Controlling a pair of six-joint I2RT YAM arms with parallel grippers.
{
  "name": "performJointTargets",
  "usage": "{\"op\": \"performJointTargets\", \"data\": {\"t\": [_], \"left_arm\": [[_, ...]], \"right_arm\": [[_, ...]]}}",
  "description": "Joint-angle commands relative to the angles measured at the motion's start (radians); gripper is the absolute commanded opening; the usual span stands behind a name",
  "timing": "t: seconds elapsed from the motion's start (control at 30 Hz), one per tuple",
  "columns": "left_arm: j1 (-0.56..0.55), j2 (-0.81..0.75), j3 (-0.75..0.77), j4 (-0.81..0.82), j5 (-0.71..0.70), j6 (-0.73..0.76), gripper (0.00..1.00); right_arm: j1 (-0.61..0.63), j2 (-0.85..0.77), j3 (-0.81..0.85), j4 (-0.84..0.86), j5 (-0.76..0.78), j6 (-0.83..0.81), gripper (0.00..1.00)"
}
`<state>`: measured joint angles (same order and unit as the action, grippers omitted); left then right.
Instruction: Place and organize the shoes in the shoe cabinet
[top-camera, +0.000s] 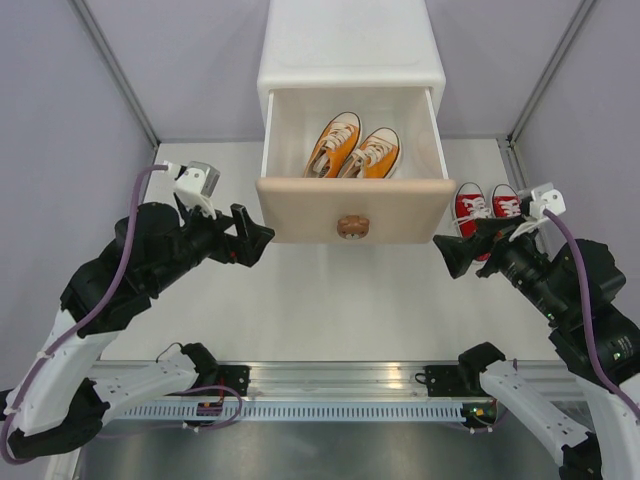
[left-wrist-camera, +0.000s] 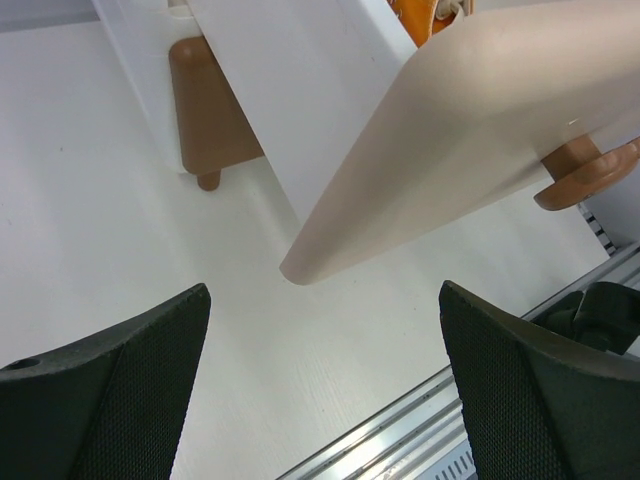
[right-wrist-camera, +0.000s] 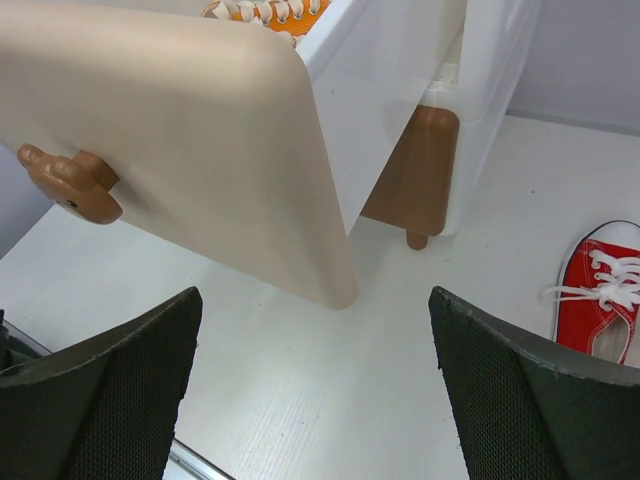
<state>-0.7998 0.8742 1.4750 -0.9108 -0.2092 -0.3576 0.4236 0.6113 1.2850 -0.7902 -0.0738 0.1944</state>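
Observation:
The white shoe cabinet (top-camera: 350, 40) stands at the back centre. Its upper drawer is pulled out, with a beige front (top-camera: 350, 205) and a bear knob (top-camera: 352, 226). The orange pair (top-camera: 355, 148) lies side by side inside that drawer. On the table right of the cabinet the red pair (top-camera: 487, 203) stands toes forward; one red shoe (right-wrist-camera: 600, 290) shows in the right wrist view. My left gripper (top-camera: 258, 240) hovers open off the drawer front's left corner, holding nothing. My right gripper (top-camera: 450, 255) is open and holds nothing, off the right corner and just in front of the red pair.
The lower drawer's brown front (right-wrist-camera: 420, 165) and a short brown leg (left-wrist-camera: 208, 180) show under the open drawer. A metal rail (top-camera: 330, 380) runs along the near table edge. Grey walls with frame posts (top-camera: 115, 70) close in the sides and back.

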Motion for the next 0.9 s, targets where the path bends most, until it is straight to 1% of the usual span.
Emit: {"op": "performJointTargets", "data": {"t": [0.0, 0.47, 0.6, 0.87], "left_arm": [[0.002, -0.004, -0.018, 0.023, 0.021, 0.037, 0.97], [0.002, 0.042, -0.032, 0.053, -0.076, -0.011, 0.97], [0.002, 0.080, -0.021, 0.090, -0.113, -0.015, 0.96], [0.002, 0.146, 0.014, 0.177, -0.182, -0.023, 0.95]], "right_arm": [[0.006, 0.028, -0.012, 0.049, -0.053, 0.013, 0.98], [0.006, 0.097, -0.039, 0.149, -0.057, 0.039, 0.98], [0.006, 0.114, -0.033, 0.164, -0.014, 0.031, 0.98], [0.006, 0.157, 0.020, 0.213, 0.123, 0.020, 0.98]]}}
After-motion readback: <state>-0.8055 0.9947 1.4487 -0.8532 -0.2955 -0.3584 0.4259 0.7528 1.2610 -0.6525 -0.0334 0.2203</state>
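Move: The open upper drawer's front has its middle roughly 16 cm to the left hand's right and 3 cm ahead; from the right hand it is about 18 cm left and 4 cm ahead, slightly above both. The pair of orange shoes in the drawer sits some 14 cm ahead of the left hand and 16 cm to its right, about level. The nearer red shoe is around 23 cm ahead of the right hand, 14 cm right and 35 cm below. The drawer front is met at both ends by open grippers: the inner fingertip of each comes against its face and starts pushing it towards the cabinet. The right hand goes about 5 cm forward, drifting left at first; the left hand first sinks a little, then goes some 4 cm forward and slightly right. Fingers stay open. ##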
